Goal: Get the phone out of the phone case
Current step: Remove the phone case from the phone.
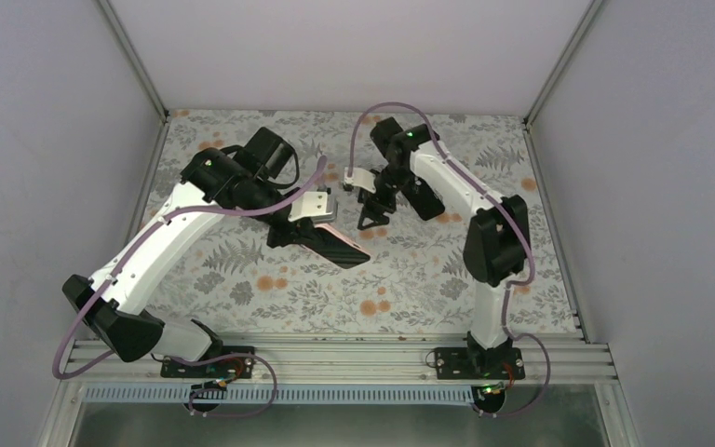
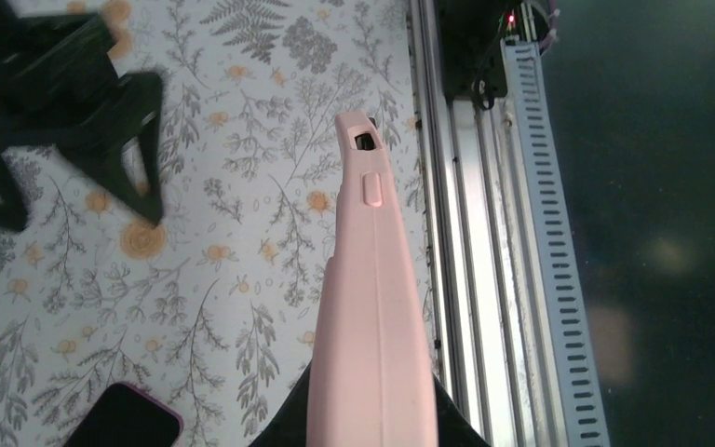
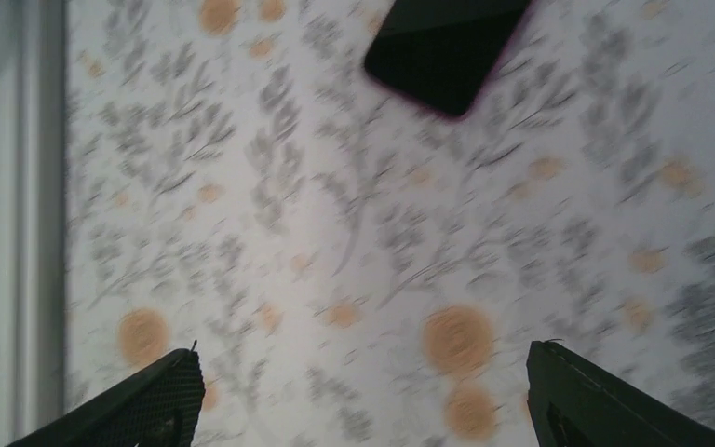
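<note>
My left gripper is shut on the pink phone case and holds it edge-on above the table. In the left wrist view the case runs up from between my dark fingers, with a button and a cut-out near its far end. The black phone, with a thin magenta rim, lies flat on the floral table just beside and below the case. It also shows in the left wrist view and the right wrist view. My right gripper is open and empty above the table, left of the phone.
The floral table cover spans the workspace. The aluminium rail with the arm bases runs along the near edge. White walls enclose the back and sides.
</note>
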Robot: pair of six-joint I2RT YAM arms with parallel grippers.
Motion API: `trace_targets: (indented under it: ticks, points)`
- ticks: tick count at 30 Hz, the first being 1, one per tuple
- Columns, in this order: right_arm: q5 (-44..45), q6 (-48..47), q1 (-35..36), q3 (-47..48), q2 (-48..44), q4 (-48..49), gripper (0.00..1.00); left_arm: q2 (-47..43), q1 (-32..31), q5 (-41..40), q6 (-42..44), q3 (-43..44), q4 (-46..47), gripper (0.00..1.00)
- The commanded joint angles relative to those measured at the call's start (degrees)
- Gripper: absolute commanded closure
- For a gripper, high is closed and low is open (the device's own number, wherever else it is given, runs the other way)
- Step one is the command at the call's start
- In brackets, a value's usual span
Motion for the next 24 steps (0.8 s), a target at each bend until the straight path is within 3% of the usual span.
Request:
trace_targets:
  ticks: [1, 5, 10, 24]
  points:
    - [-2.85, -0.41, -0.18, -10.84, -10.52, -0.28, 0.14, -1.39, 0.37, -0.98, 2.05, -1.1, 0.74, 0.98]
    - [-6.45, 0.74, 0.53, -20.36, -18.73, 1.11, 0.14, -0.91, 0.87, -1.58, 2.95, -1.3, 0.74, 0.98]
    - [-12.44, 0.96, 0.62, -24.57, -26.42, 1.66, 0.14, 0.45, 1.64, -1.44, 3.53, -0.29, 0.74, 0.98]
    - [-15.88, 2.11, 0.68, -26.44, -26.97, 4.22, 0.18, 3.12, 1.84, 0.45, 3.71, 2.01, 0.74, 0.98]
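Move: The pink phone case, with its phone still inside, is pinched in the left fingers, its middle about 4 cm right, 1 cm back and 4 cm below them. From the open right hand it is roughly 15 cm back, 9 cm left and 9 cm higher. The loose phone on the table lies some 5 cm ahead, 21 cm left and 15 cm below the right hand, the black case about 14 cm ahead, 18 cm right and equally low. The held pink case is approached by the right hand, which draws back about 11 cm, drifting a little right, and also rises some 6 cm, mostly late in the pull-back, then settles. Its fingers stay wide open while its left side rolls up about 15 degrees, pointing them more towards the case's free end. The left hand keeps its pinch and eases slightly down and forward. ##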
